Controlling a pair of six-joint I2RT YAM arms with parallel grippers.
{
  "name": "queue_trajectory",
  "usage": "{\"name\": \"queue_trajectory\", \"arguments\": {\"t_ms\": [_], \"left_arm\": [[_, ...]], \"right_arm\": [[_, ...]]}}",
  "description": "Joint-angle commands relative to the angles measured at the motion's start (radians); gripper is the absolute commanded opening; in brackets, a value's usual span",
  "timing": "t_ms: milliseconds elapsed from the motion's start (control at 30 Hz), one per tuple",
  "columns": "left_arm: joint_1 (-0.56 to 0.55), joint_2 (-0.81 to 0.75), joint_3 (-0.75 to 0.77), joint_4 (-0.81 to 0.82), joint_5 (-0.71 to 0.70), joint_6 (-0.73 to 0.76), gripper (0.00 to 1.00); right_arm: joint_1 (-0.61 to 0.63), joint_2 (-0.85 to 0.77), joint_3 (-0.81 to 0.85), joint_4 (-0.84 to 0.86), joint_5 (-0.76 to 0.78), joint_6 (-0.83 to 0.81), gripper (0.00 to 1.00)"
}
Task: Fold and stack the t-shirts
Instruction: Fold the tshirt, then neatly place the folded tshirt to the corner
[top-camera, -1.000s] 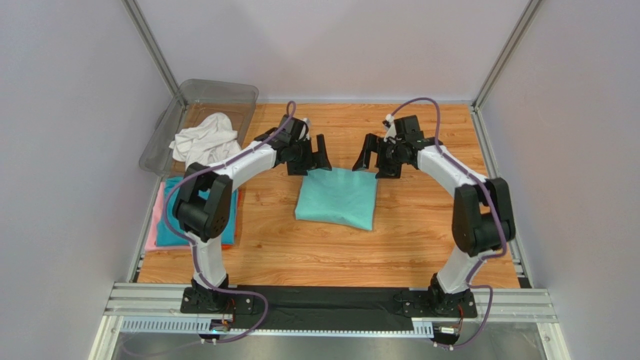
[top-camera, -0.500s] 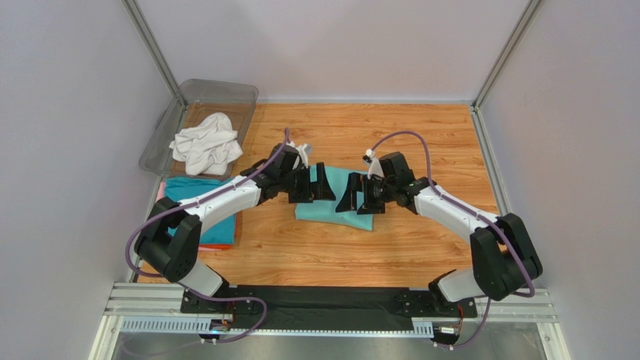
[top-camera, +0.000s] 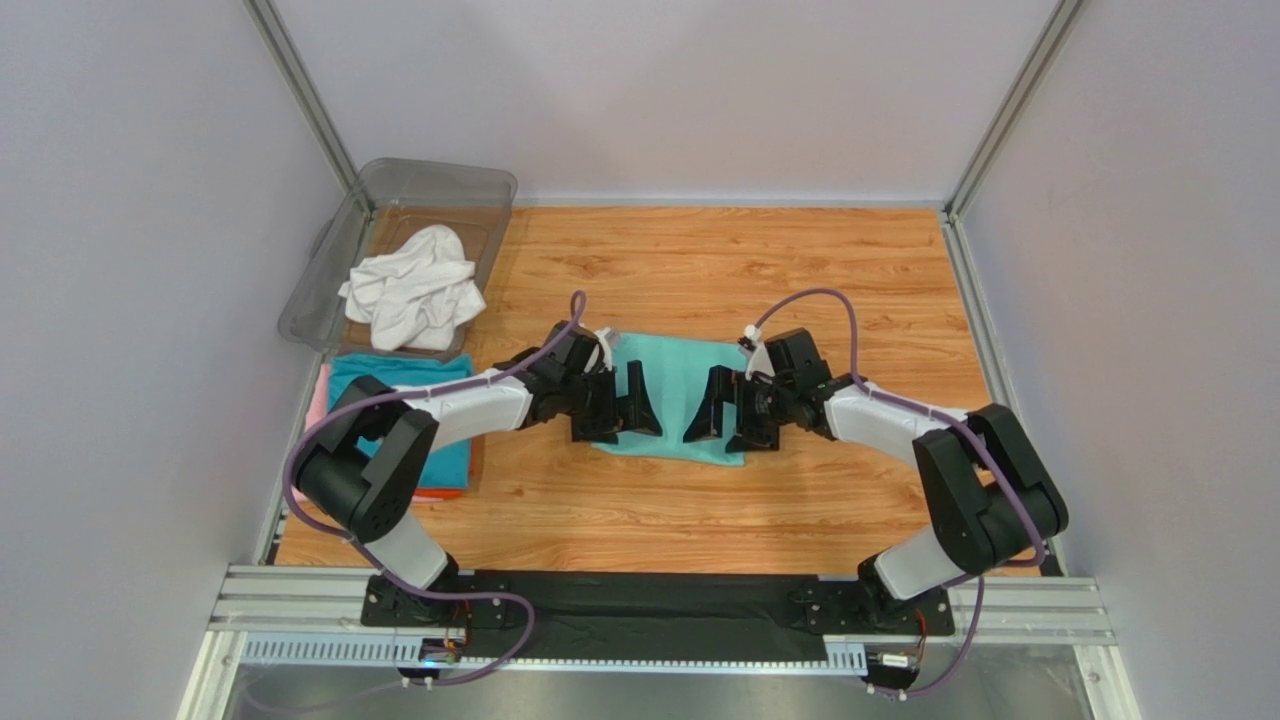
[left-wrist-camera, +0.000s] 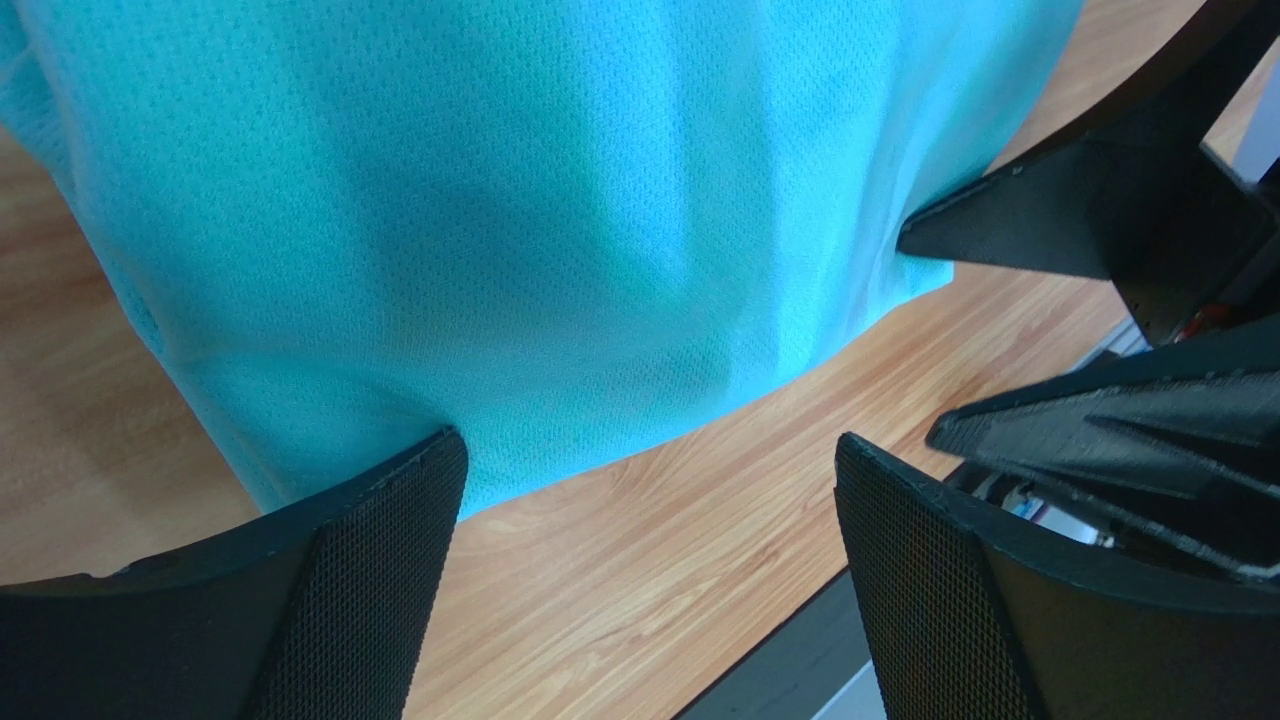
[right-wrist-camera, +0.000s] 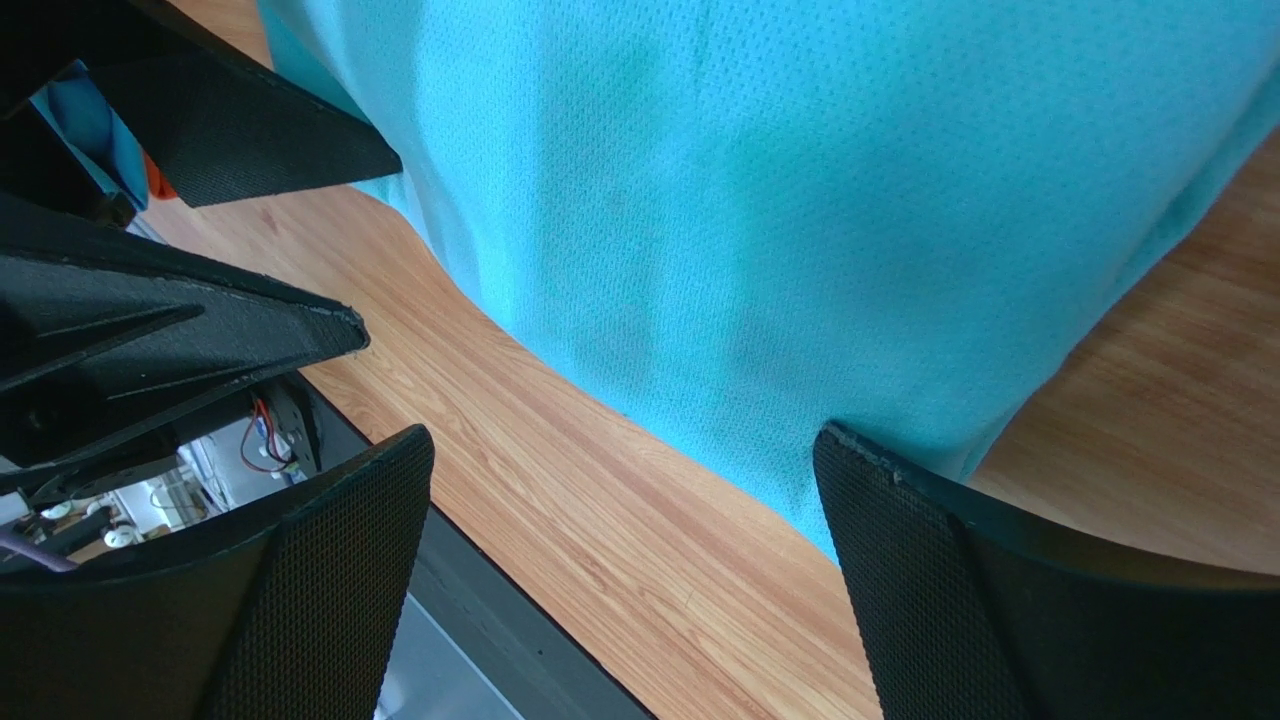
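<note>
A folded mint green t-shirt (top-camera: 672, 387) lies in the middle of the wooden table. My left gripper (top-camera: 616, 408) stands open at its near left corner, and my right gripper (top-camera: 724, 416) stands open at its near right corner. In the left wrist view the mint green t-shirt (left-wrist-camera: 526, 225) fills the top, and my left gripper (left-wrist-camera: 646, 458) straddles its near edge with nothing held. The right wrist view shows the same t-shirt (right-wrist-camera: 842, 195), with my right gripper (right-wrist-camera: 624, 435) open over its edge. A crumpled white t-shirt (top-camera: 409, 285) lies in the bin. A teal-blue t-shirt (top-camera: 394, 378) tops the left stack.
The clear plastic bin (top-camera: 451, 188) stands at the back left corner. Pink cloth (top-camera: 316, 398) and an orange edge (top-camera: 469, 483) show under the teal-blue shirt. Grey walls close in the table; a metal rail (top-camera: 661, 608) runs along the near edge.
Both arms have drawn back from the mint shirt's far edge to its near edge and dropped low. Both grippers stayed open. The shirt has not moved.
</note>
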Motion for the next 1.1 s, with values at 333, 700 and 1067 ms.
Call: {"name": "queue_trajectory", "arguments": {"t_ms": [333,700,1067], "left_arm": [[-0.001,-0.399,0.031,-0.280,-0.132,0.083,1.00],[0.088,-0.283,0.142,-0.363,-0.322,0.140,1.00],[0.126,0.113,0.314,-0.298,-0.226,0.146,0.94]], "right_arm": [[-0.013,-0.401,0.135,-0.319,0.181,-0.099,1.00],[-0.016,-0.779,0.134,-0.478,0.669,-0.044,1.00],[-0.018,-0.762,0.125,-0.501,0.666,-0.116,1.00]]}}
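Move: The folded t-shirt's left edge, where the left hand goes, lies about 6 cm ahead and 5 cm left of it, at its height; the t-shirt's middle is some 6 cm ahead and 8 cm right. The folded stack sits roughly 39 cm left of that hand and 2 cm ahead. From the right hand, the t-shirt's middle is about 7 cm ahead and 9 cm left. Open left hand hops about 9 cm forward-left to the t-shirt's left edge; right lifts 15 cm, withdrawing rightward. ##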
